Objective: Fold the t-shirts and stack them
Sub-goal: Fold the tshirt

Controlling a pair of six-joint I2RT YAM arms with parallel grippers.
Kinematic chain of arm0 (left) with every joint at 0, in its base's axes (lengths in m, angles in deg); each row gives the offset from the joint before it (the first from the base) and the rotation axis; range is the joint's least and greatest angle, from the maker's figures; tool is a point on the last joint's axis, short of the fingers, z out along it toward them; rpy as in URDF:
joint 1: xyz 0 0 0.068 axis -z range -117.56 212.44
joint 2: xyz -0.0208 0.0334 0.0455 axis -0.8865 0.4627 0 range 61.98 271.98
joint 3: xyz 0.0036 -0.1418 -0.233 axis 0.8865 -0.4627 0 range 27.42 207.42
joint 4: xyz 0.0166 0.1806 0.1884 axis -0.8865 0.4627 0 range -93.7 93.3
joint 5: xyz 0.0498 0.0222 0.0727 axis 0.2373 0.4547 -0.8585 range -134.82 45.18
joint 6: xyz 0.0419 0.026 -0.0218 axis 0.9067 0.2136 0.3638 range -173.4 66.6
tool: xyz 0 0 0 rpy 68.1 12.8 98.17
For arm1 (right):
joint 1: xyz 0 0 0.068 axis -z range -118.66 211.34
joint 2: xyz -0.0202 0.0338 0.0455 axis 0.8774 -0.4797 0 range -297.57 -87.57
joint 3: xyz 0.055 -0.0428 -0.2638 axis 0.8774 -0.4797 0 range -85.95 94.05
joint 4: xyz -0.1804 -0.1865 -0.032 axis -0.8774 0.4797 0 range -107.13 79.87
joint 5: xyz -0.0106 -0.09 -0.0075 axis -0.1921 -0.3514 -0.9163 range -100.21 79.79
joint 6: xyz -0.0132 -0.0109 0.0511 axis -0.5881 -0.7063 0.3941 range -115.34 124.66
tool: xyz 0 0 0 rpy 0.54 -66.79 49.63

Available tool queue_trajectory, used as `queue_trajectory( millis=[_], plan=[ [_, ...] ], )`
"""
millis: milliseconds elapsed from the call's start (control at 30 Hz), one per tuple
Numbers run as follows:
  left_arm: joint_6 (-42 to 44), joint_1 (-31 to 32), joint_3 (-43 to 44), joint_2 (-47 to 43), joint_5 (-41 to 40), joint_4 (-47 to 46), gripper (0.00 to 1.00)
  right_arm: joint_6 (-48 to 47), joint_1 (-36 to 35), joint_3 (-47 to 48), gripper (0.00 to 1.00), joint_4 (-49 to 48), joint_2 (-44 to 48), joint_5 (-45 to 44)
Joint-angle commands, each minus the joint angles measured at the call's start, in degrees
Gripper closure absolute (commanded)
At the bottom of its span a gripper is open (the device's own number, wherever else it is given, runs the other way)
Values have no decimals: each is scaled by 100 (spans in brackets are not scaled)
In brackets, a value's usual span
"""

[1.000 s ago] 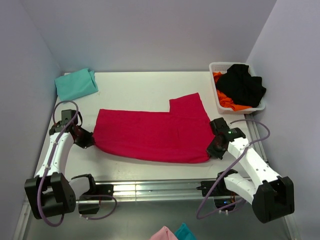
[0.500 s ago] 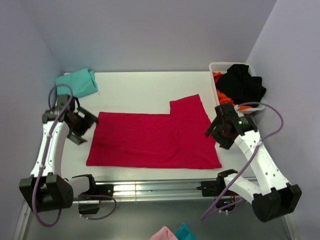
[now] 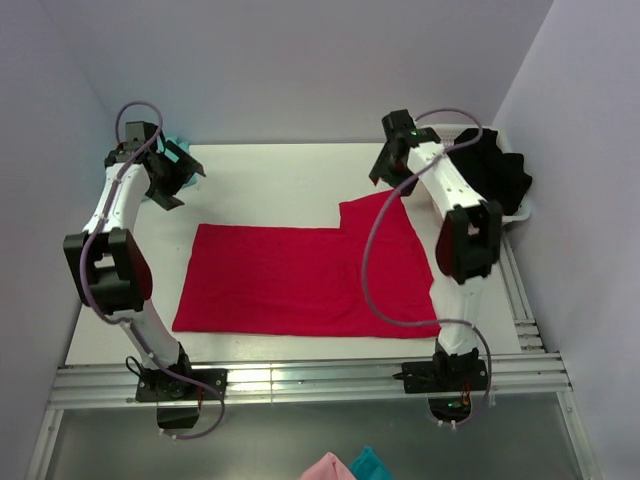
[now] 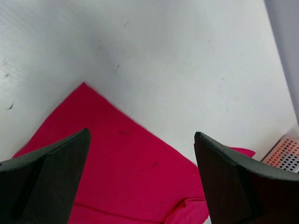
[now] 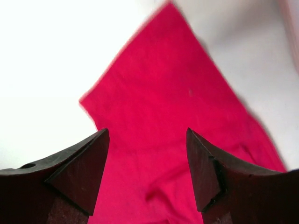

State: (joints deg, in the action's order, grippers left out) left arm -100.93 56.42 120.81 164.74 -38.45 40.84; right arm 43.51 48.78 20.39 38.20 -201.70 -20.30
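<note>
The crimson t-shirt [image 3: 300, 275] lies flat in the middle of the white table, folded into a long rectangle with one sleeve flap [image 3: 378, 215] sticking out toward the back. My left gripper [image 3: 180, 175] hovers open past the shirt's far left corner, touching nothing. In the left wrist view that gripper [image 4: 140, 140] looks down on red cloth [image 4: 117, 177]. The right gripper [image 3: 385, 170] hangs open above the sleeve flap, holding nothing. From the right wrist the same gripper [image 5: 147, 133] has the red cloth [image 5: 168, 107] below it. Only a sliver of the teal t-shirt [image 3: 176, 143] shows behind the left arm.
A white basket [image 3: 517, 213] with black cloth [image 3: 500, 175] stands at the back right corner, partly behind the right arm, and shows in the left wrist view [image 4: 285, 154]. Pink [image 3: 328, 467] and teal [image 3: 370, 463] cloth lie below the table's near rail.
Both grippers opened and let go of the red shirt's near corners. Both arms then rose and swung to the far side. The shirt's near edge now lies flat.
</note>
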Motion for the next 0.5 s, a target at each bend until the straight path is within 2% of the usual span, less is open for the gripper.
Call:
queue_trajectory(
  millis=[0, 67, 200, 467],
  plan=[
    [279, 22, -38, 174, 531, -488, 1, -395, 139, 1435, 27, 153, -957, -248],
    [305, 22, -284, 122, 602, -752, 1, -509, 183, 1975, 27, 232, -1600, -266],
    [489, 22, -1013, -150, 602, -946, 2, -581, 332, 2943, 27, 224, -2322, -354],
    [666, 22, -1788, -669, 558, -886, 2, -396, 667, 2935, 29, -198, -2824, -309]
  ],
)
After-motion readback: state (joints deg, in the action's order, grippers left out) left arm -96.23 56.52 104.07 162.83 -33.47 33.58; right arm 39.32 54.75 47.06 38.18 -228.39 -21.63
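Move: The shirt's far left corner lies about 3 cm back from my left hand, 1 cm to its left and roughly 13 cm below; the folded teal shirt lies some 10 cm ahead of that hand and 12 cm to its left. From my right hand, the sleeve's far right corner is about 9 cm ahead, 4 cm to the right and 11 cm down. The sleeve's left corner lies 4 cm ahead and 10 cm left, and the basket's middle about 8 cm ahead and 22 cm right. Both my hands come down open and empty to the shirt's far side. My right sweeps about 10 cm forward while sinking some 7 cm, then veers right, down over the sleeve's far right corner beside the basket. My left sinks about as far, drawing back towards the shirt's far left corner and slightly right, its wrist turning a little clockwise and tipping down. ##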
